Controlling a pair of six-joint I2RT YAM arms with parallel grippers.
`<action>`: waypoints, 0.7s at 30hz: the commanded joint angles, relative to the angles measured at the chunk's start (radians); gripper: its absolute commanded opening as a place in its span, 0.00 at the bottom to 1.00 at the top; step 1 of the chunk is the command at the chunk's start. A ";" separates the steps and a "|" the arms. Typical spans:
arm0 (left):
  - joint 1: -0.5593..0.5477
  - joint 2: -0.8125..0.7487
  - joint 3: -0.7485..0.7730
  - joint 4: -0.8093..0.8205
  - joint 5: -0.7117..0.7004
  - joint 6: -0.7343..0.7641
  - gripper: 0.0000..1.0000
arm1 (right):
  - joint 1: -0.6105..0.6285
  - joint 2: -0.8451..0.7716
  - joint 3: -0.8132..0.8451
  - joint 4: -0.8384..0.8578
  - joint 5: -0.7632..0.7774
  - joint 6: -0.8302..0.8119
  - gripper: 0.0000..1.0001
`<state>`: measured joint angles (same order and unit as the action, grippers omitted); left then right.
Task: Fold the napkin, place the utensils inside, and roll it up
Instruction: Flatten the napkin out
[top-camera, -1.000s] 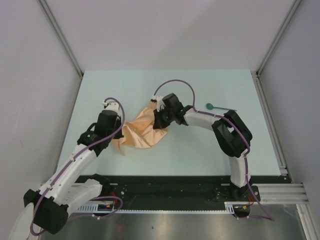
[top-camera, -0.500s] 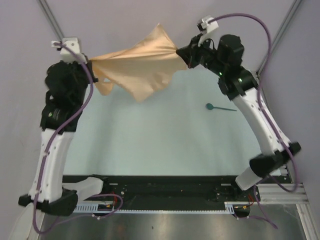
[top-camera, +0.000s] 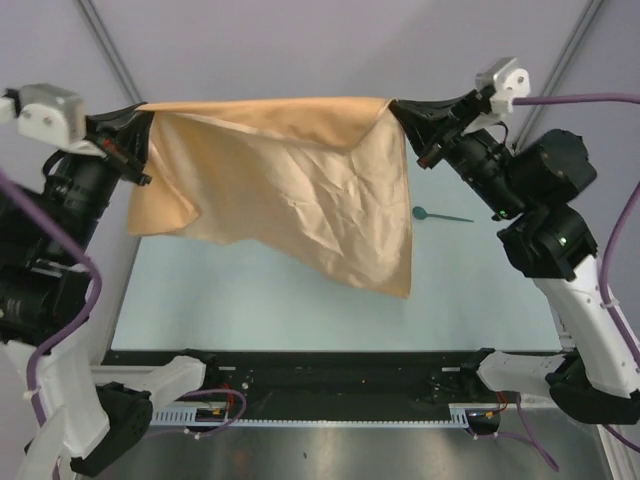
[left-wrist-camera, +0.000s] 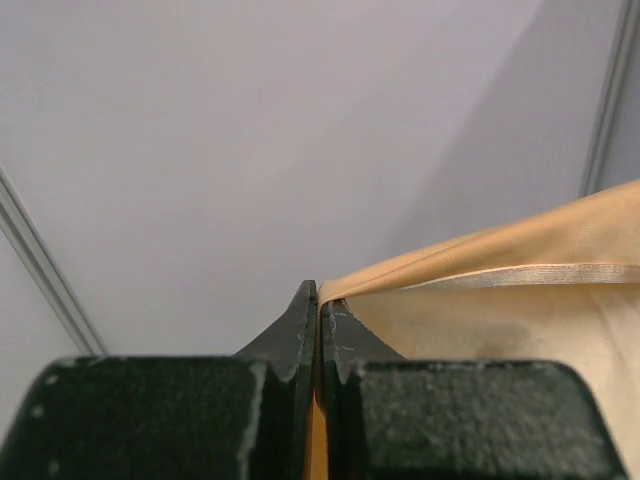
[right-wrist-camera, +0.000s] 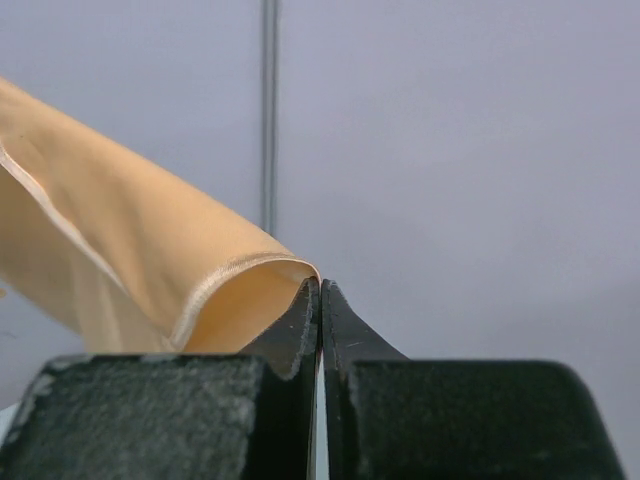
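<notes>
The peach-orange napkin (top-camera: 290, 185) hangs spread in the air, stretched between both arms high above the table. My left gripper (top-camera: 148, 112) is shut on its upper left corner, and in the left wrist view the cloth (left-wrist-camera: 500, 300) runs out from between the left gripper's (left-wrist-camera: 319, 295) pinched jaws. My right gripper (top-camera: 395, 104) is shut on the upper right corner; the right wrist view shows the hem (right-wrist-camera: 150, 270) curling out at the right gripper (right-wrist-camera: 320, 290). The teal utensil (top-camera: 438, 215) lies on the table to the right, clear of the right arm.
The pale green table (top-camera: 300, 310) lies below the hanging cloth. Grey walls with metal corner posts (top-camera: 115, 60) enclose the back and sides. The arm bases and a black rail (top-camera: 330, 385) sit along the near edge.
Both arms rose from the table and moved apart with the napkin. It went from a crumpled heap to a sheet pulled taut along its top edge.
</notes>
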<state>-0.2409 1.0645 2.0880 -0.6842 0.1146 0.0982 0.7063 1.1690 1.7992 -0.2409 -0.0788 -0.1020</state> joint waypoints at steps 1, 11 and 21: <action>0.032 0.127 -0.098 -0.009 -0.164 0.070 0.01 | -0.140 0.104 -0.063 -0.009 0.142 0.005 0.00; 0.199 0.815 -0.224 0.175 0.066 0.005 0.13 | -0.364 0.709 -0.099 0.199 -0.134 0.153 0.00; 0.178 0.989 -0.004 0.027 -0.088 -0.118 0.99 | -0.384 1.088 0.207 -0.034 -0.190 0.153 0.69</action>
<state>-0.0463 2.3714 2.1628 -0.7387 0.0826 0.0437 0.3042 2.4264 2.0296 -0.3119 -0.2295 0.0456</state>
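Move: The napkin is already stretched by its two upper corners between the shut hands, high over the table. Its left corner is bound for bare table about 37 cm ahead of the left hand, 2 cm to the left and 57 cm below; the table's far left corner lies some 48 cm ahead and 17 cm left. The right hand's landing spot is about 35 cm ahead, 1 cm left, 57 cm below; the teal spoon lies some 22 cm ahead and 17 cm right, equally low. The napkin is swept out and laid down in one quick throw: both hands, still pinching its corners, swing down some 55 cm and forward about 35 cm towards the far part of the table, side by side. Their fingers tip steeply downward, the left by roughly 75 degrees, and near the bottom both open and let go, the left wider. ##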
